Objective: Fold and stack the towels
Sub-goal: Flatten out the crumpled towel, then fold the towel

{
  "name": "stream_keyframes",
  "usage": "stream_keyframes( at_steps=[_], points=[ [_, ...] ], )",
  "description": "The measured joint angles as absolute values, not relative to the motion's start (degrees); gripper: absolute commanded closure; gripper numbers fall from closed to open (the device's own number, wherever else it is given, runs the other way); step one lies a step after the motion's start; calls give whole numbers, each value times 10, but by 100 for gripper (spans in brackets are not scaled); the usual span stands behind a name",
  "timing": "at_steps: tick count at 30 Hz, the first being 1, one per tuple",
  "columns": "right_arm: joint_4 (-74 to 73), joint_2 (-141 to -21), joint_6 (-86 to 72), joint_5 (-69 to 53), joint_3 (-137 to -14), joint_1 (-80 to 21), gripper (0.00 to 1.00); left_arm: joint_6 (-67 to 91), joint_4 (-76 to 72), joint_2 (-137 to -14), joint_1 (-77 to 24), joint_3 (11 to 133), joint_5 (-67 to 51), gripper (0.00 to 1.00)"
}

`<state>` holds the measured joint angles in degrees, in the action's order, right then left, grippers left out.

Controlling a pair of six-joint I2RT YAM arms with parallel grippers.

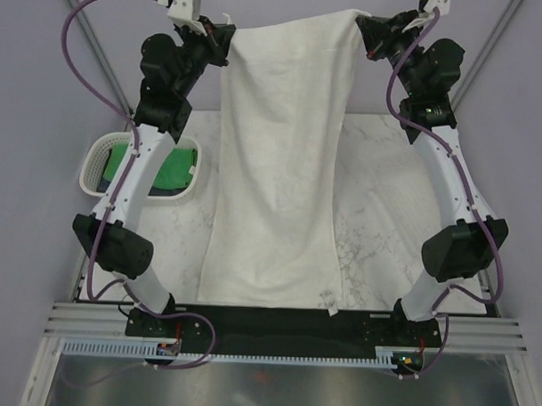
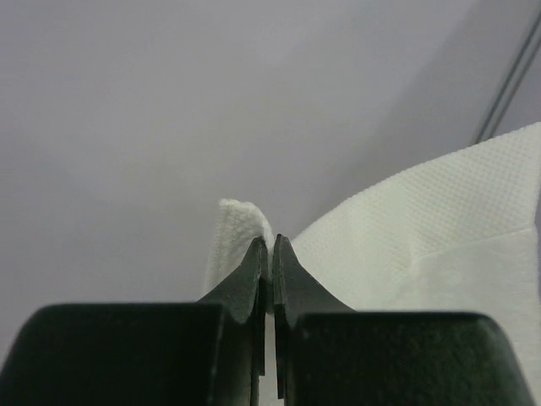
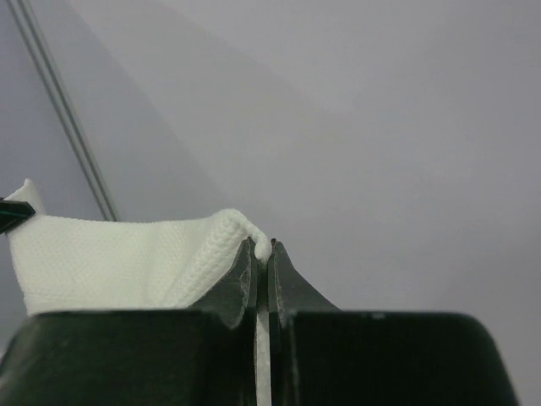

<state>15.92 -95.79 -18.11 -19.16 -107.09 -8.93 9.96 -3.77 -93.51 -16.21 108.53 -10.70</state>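
Observation:
A large white towel (image 1: 281, 168) hangs stretched between both arms, raised at the far side, its lower end lying on the table near the front edge. My left gripper (image 1: 231, 34) is shut on its far left corner; in the left wrist view the left gripper (image 2: 270, 244) pinches the white towel (image 2: 423, 228). My right gripper (image 1: 362, 21) is shut on the far right corner, and the right wrist view shows the right gripper (image 3: 263, 247) clamping the white towel's hem (image 3: 118, 254). A green towel (image 1: 172, 168) lies in the basket at left. A navy towel shows under it.
A white perforated basket (image 1: 100, 164) stands at the left of the marble table (image 1: 387, 198), partly under the left arm. Purple cables loop from both arms. A metal frame post (image 1: 90, 36) runs along the far left, another along the far right.

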Motion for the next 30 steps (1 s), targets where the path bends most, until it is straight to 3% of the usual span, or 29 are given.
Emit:
stream_keyframes(
  at_steps=[8, 14, 20, 30],
  points=[
    [163, -1112, -162, -180, -1202, -77, 100, 71, -86, -1097, -152, 1203, -79, 98],
    [205, -1157, -168, -195, -1224, -60, 100, 52, -117, -1147, -149, 1223, -75, 98],
    [257, -1169, -167, -222, -1132, -56, 100, 26, -164, -1154, -149, 1142, -62, 98],
    [302, -1155, -197, -275, -865, -56, 100, 12, -218, -1139, -139, 870, -54, 98]
  ],
)
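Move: Above the middle of the table, both hands already pinch the white towel's two upper corners. The bare table they head for lies about 13 cm ahead and roughly 54 cm below each. The towel's middle is some 20 cm back and 27 cm down, about 15 cm right of the left hand and 15 cm left of the right. The basket with the green towel sits about 26 cm left of the left hand, nearly level fore-and-aft. Flinging the towel out over the table, both arms carry its pinched corners forward 12 to 14 cm, at first sinking only slightly, then drop steeply towards the table, some 30 cm lower in all, easing back a little at the very end. The wrists tip the fingers down 20 to 25 degrees as they sink, and both grips stay shut. ##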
